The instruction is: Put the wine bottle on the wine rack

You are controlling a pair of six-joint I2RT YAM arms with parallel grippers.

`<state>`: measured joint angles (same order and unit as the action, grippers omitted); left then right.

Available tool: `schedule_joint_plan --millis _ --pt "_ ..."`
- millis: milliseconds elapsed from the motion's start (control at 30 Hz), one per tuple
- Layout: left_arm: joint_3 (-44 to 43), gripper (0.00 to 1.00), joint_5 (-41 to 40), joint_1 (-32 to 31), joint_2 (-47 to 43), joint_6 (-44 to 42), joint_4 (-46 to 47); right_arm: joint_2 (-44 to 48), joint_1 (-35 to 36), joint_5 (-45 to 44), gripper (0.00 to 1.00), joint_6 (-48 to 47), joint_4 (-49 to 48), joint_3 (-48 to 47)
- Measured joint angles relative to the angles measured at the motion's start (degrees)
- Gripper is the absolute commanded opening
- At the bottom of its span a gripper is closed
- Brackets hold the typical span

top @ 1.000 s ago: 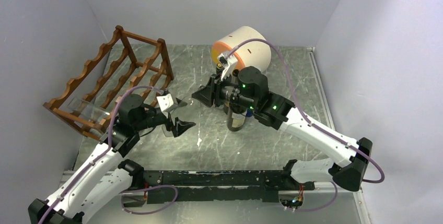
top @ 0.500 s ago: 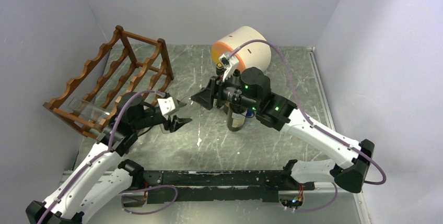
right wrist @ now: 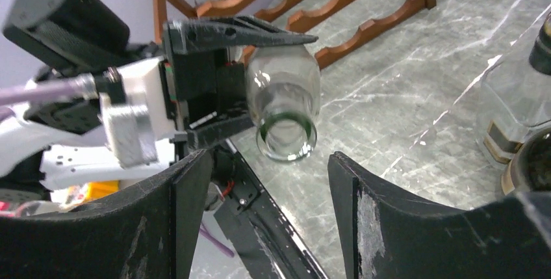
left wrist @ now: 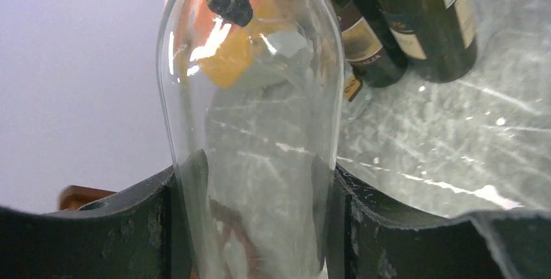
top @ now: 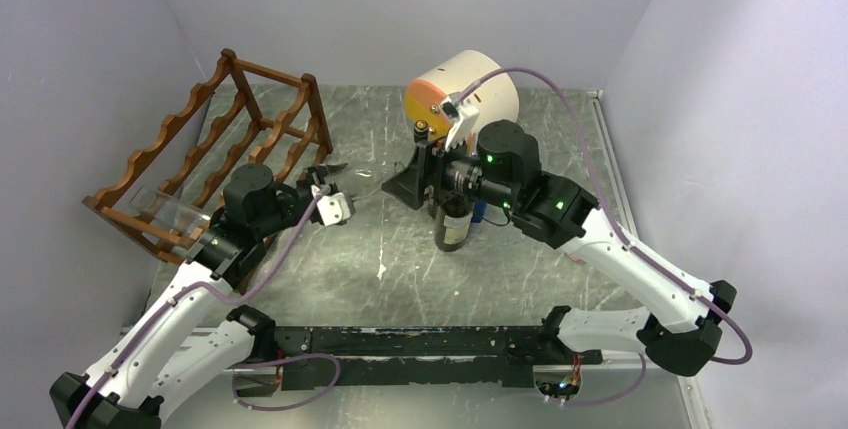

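Note:
A clear glass wine bottle point(left wrist: 253, 97) sits crosswise between the black fingers of my left gripper point(left wrist: 253, 175), which is shut on its body. In the right wrist view the same bottle point(right wrist: 284, 97) hangs above the table in the left gripper point(right wrist: 214, 84), its round end toward the camera. My right gripper point(right wrist: 266, 162) is open and empty, a short way back from that end. From above, the left gripper point(top: 325, 184) is just right of the reddish-brown wine rack point(top: 230, 139), and the right gripper point(top: 410, 184) faces it across a gap.
Dark labelled bottles point(top: 455, 224) stand upright under the right wrist, close to its fingers. A white and orange cylinder point(top: 460, 94) lies behind them. Another clear glass item point(top: 170, 207) rests on the rack's near lower corner. Grey walls close in both sides.
The left gripper shut on the clear bottle and turned toward the rack. The right gripper opened, let go of it and drew back a little to the right.

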<state>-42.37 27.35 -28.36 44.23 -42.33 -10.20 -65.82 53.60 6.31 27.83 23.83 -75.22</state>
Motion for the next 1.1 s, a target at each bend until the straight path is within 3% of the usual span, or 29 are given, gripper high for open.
schedule_joint_plan --millis 167,233,533,867,1000,1100 --pt "0.0 0.07 -0.3 0.0 0.0 -9.6 0.2 -2.7 -1.2 -0.5 0.7 2.5 3.3 -7.0" --pt "0.0 0.07 -0.4 0.0 0.0 -12.6 0.2 -3.8 -1.9 -0.2 0.64 3.4 3.7 -7.8" --pt "2.7 0.07 -1.2 0.0 -2.0 -21.1 1.2 -7.5 -3.1 7.1 0.56 6.0 1.7 -1.8" --pt "4.4 0.07 -2.1 0.0 -2.5 -23.0 1.0 -9.0 -3.2 10.5 0.21 7.5 -0.5 0.3" --pt "4.7 0.08 -2.2 0.0 -2.5 -22.9 0.6 -8.9 -3.3 11.1 0.0 8.1 -1.4 1.3" --pt "4.8 0.17 -2.3 0.0 -2.5 -22.7 0.3 -8.9 -3.5 11.6 0.0 8.7 -1.9 1.8"
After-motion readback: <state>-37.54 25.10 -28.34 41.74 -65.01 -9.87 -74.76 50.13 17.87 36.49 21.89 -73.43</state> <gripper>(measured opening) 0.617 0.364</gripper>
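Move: The left gripper already holds the clear wine bottle. The open right gripper is about 12 cm to its right, level fore and aft and some 7 cm higher; the wooden rack lies 20 cm left, 8 cm ahead and 10 cm below. From the right gripper, the bottle's neck is 3 cm left, 2 cm ahead, 1 cm below. The dark wine bottle stands 10 cm right and 3 cm ahead, the black-capped bottle 4 cm right and 12 cm ahead, both some 16 cm below. Bring the right gripper up and forward a little, then down about 8 cm and 3 cm left onto the clear bottle's neck, tipping the fingers down some 15 degrees, and close them on the neck. Meanwhile keep hold of the body with the left gripper, rolling it about 25 degrees to dip the neck, and finish a little lower and farther left. ##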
